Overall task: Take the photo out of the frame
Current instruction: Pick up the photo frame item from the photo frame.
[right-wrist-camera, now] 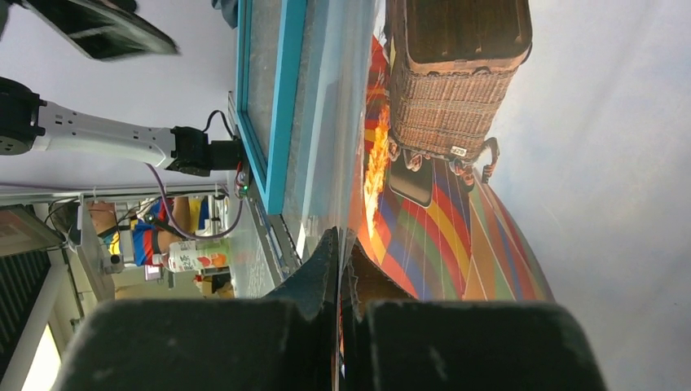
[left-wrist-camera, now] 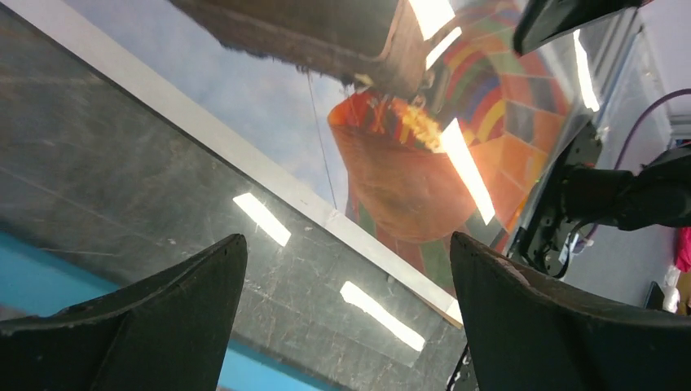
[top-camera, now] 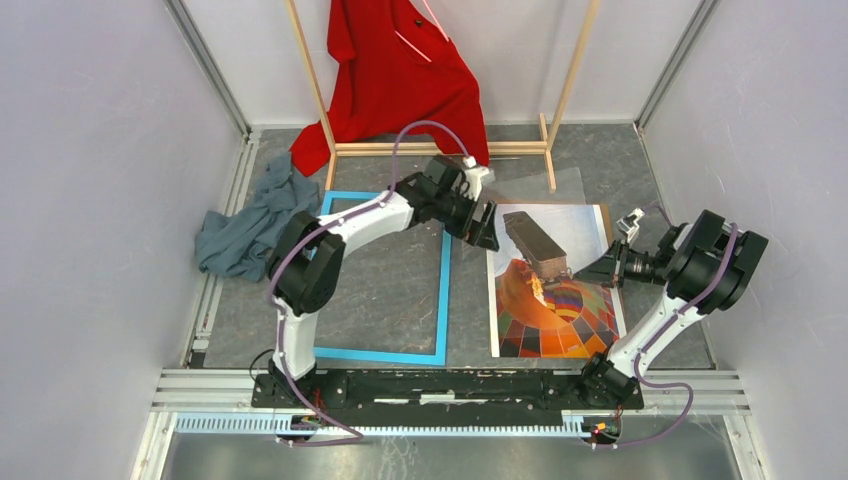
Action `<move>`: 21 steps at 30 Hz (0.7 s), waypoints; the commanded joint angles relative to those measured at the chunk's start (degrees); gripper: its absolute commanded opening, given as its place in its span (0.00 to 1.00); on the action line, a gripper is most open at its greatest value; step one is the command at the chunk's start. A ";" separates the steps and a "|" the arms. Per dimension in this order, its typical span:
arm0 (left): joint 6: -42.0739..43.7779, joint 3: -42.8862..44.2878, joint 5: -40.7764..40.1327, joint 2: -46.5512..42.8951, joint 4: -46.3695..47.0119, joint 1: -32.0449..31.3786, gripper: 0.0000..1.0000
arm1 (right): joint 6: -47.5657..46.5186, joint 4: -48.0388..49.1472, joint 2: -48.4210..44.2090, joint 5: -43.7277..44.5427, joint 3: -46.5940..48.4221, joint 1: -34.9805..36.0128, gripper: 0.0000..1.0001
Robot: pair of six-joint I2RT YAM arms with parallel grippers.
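Note:
The photo point(top-camera: 565, 315), a colourful balloon print, lies flat on the table to the right of the empty light blue frame point(top-camera: 444, 290). A clear sheet point(top-camera: 560, 190) lies over the photo and reaches past its far and left edges. My right gripper point(top-camera: 603, 268) is at the photo's right edge. In the right wrist view that gripper point(right-wrist-camera: 341, 236) is shut on the thin edge of the clear sheet point(right-wrist-camera: 330, 147), with the photo point(right-wrist-camera: 505, 212) just beside it. My left gripper point(top-camera: 487, 228) hovers open over the photo's far left corner. Nothing is between its fingers point(left-wrist-camera: 346, 238).
A brown board edge point(left-wrist-camera: 453, 321) shows under the photo's white border. A red shirt point(top-camera: 400, 70) hangs on a wooden rack point(top-camera: 440, 148) at the back. A grey-blue cloth point(top-camera: 245, 230) lies left of the frame. Walls close in on both sides.

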 commanded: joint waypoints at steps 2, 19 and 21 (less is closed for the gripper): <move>6.99 4.09 5.12 -7.00 -3.55 5.27 1.00 | 2.03 -0.61 -4.39 -3.80 0.49 0.10 0.00; 18.78 -8.44 7.29 -20.98 -11.36 22.07 1.00 | 11.00 -0.57 -14.60 -8.87 5.34 4.79 0.00; 18.66 -10.28 6.63 -21.71 -10.21 22.69 1.00 | 12.05 -0.54 -15.70 -9.36 5.61 6.17 0.00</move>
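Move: The right hand already pinches the clear sheet's right edge; the sheet's middle lies about 13 cm to its left and 4 cm ahead, the photo's some 3 cm left, 1 cm back and 6 cm below. From the open left hand, the sheet's middle is roughly 11 cm right and 4 cm back, the blue frame's 22 cm left, 9 cm back and 9 cm below. Right hand keeps its pinch, raising the clear sheet about 6 cm; open left hand sweeps 16 cm left, also rising. ##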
